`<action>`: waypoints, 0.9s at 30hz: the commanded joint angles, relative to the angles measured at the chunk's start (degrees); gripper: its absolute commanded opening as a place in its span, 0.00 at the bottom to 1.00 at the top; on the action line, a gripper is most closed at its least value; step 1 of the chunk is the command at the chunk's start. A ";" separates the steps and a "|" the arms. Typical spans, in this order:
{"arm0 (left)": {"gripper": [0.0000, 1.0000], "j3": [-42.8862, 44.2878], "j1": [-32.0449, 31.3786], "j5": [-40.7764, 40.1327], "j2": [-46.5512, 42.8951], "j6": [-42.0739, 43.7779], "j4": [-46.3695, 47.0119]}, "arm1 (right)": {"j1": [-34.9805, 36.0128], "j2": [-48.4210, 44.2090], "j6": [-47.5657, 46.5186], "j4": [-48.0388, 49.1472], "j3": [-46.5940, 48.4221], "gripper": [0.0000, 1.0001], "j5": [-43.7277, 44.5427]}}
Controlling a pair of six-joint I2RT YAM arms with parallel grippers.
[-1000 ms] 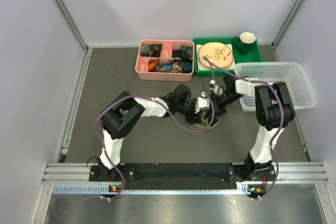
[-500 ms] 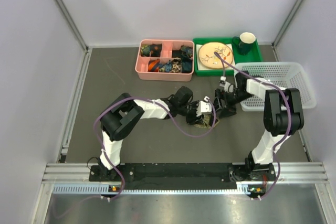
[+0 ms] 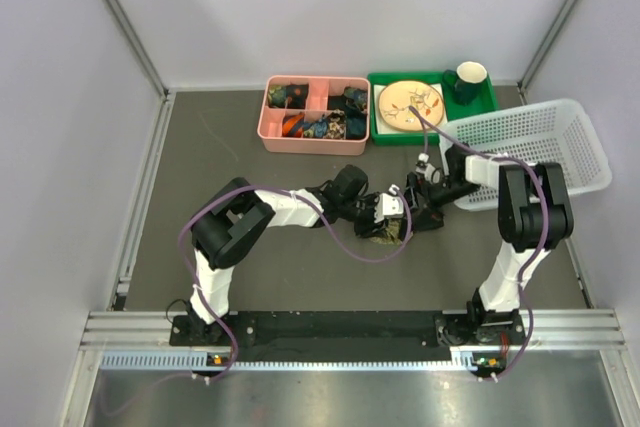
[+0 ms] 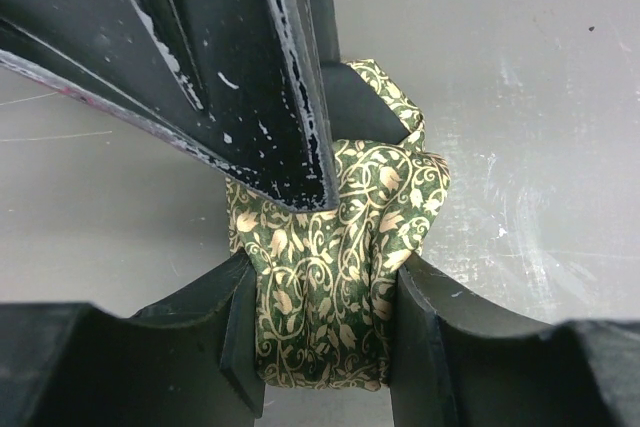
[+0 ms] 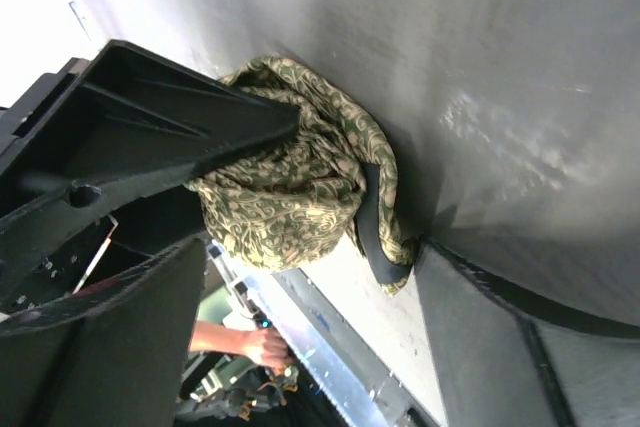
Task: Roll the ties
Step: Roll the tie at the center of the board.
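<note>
The tie (image 4: 330, 277) is a tight roll of green fabric with a tan leaf-and-vine print, lying on the grey table mid-scene (image 3: 385, 231). My left gripper (image 4: 325, 347) is shut on the tie roll, one finger pressed to each side, and comes in from the left (image 3: 383, 213). My right gripper (image 5: 310, 317) stands open, its jaws wide on either side of the roll (image 5: 290, 187). One right fingertip (image 5: 470, 297) touches the roll's loose dark-lined end. In the top view the right gripper (image 3: 415, 209) sits just right of the roll.
A white mesh basket (image 3: 540, 147) stands tilted against my right arm at the right. Behind are a pink compartment tray (image 3: 315, 114) of small items and a green tray (image 3: 485, 107) with a plate (image 3: 410, 104) and a dark green mug (image 3: 470, 79).
My right gripper has opened from shut and stays beside the roll. The right arm swung right and tipped the basket. The left gripper still holds the roll.
</note>
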 commanded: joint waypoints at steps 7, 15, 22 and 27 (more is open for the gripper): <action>0.00 -2.13 -0.56 -4.93 4.00 1.49 -12.95 | 1.20 -2.26 -2.47 7.02 -1.90 0.60 -6.54; 0.00 -1.61 -0.56 -5.10 4.35 1.49 -13.21 | 2.51 -1.65 -2.91 5.87 -3.39 0.68 -7.24; 0.00 -1.08 -0.56 -5.10 4.61 1.32 -13.21 | 2.60 -0.33 -2.21 6.13 -3.92 0.58 -7.24; 0.00 -1.08 -0.56 -5.10 4.53 1.40 -13.21 | 2.60 0.28 -2.03 6.48 -3.13 0.44 -4.96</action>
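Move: In the left fingers, about 1 cm to the right of their grip point and a touch nearer the base, sits the rolled tie with its loose dark-lined end. From the open right hand the tie roll lies about 6 cm to the left, 1 cm back and a shade lower. The white basket's middle is some 23 cm right of that hand and 13 cm ahead; the green tray is about 26 cm ahead and 2 cm right. Easing about 2 cm left towards the tie roll, the right hand brings its spread fingers around the loose end, narrowing, reopening a little, then narrowing again to about half open. Late on it also draws back some 1 cm towards the base, fingertips lifting around 5 degrees, while the left hand stays put and keeps the roll pinched. ##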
